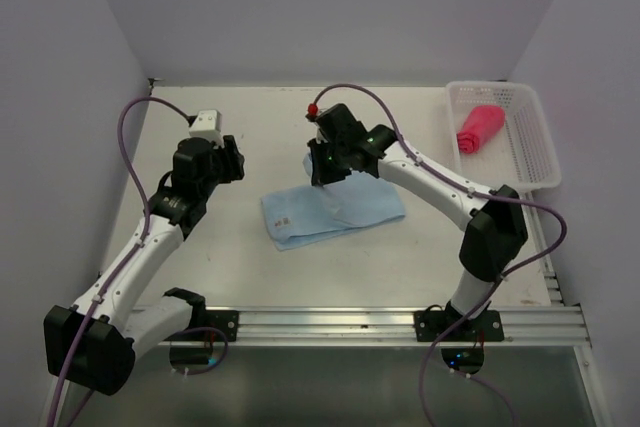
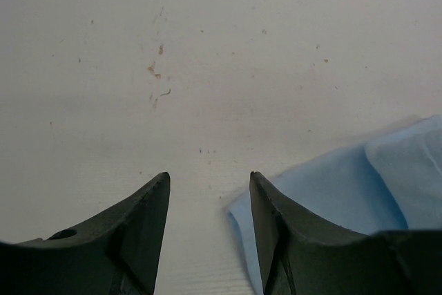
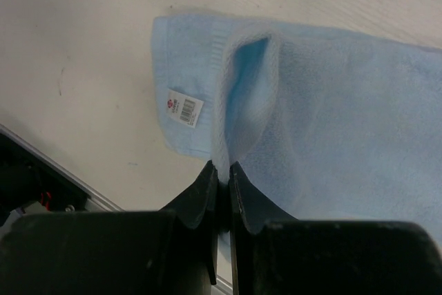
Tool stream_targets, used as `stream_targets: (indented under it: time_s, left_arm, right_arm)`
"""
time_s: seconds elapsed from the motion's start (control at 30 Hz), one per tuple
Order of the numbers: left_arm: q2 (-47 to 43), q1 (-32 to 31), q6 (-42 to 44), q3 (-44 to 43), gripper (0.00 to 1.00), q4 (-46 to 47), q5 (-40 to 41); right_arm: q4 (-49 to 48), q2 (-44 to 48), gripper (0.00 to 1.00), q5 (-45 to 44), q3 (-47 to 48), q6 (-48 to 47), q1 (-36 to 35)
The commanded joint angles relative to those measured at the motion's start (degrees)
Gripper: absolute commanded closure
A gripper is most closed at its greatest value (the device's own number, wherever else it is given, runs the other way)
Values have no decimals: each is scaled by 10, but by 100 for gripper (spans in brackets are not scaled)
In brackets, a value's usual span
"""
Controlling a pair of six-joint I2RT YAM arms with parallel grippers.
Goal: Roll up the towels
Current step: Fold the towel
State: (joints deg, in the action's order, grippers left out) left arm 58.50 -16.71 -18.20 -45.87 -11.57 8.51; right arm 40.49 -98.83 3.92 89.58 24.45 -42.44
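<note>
A light blue towel [image 1: 330,212] lies folded flat at the table's middle, its white label [image 3: 185,107] near one corner. My right gripper [image 1: 322,177] [image 3: 222,166] is shut on a raised fold of the towel's [image 3: 345,115] upper layer, which is lifted into a small ridge. My left gripper [image 1: 237,163] [image 2: 209,177] hovers open just left of the towel, with only bare table between its fingers. The blue towel's corner [image 2: 345,191] lies beside and under its right finger. The red-pink towel [image 1: 480,127] sits rolled inside the white basket [image 1: 535,137].
The white mesh basket stands at the back right corner. Grey walls close in the table on the left, back and right. A metal rail [image 1: 400,322] with both arm bases runs along the near edge.
</note>
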Motion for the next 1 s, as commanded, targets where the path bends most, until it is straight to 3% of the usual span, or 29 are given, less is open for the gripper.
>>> stream_targets:
  time_s: [0.0, 0.53, 0.97]
  left_arm:
    - [-10, 4, 11, 3, 46, 18, -1]
    - [-18, 4, 8, 5, 45, 18, -2]
    - [-20, 4, 7, 4, 45, 18, -3]
  right_arm:
    - [-21, -43, 100, 18, 39, 30, -18]
    - [-83, -146, 100, 62, 69, 86, -54]
    - [-78, -191, 100, 58, 111, 97, -78]
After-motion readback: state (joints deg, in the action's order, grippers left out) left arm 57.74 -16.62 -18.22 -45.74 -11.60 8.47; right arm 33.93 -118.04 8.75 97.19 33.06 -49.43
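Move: The right hand holds the blue towel's lifted edge; the lying left end, where it is headed, is about 13 cm left, 4 cm back and 15 cm below. At that height, the label lies roughly 10 cm left and 3 cm back, while the towel's right fold is some 20 cm right and 2 cm ahead. From the idle left hand, the left end is about 9 cm back, 9 cm right and 17 cm below. Still pinching the lifted towel edge between shut fingers, the right hand carries it left about 10 cm while sinking some 8 cm, towards the towel's left end. It slows after a brisk start, eases back slightly, and tips its fingers about 10 degrees more steeply down. ##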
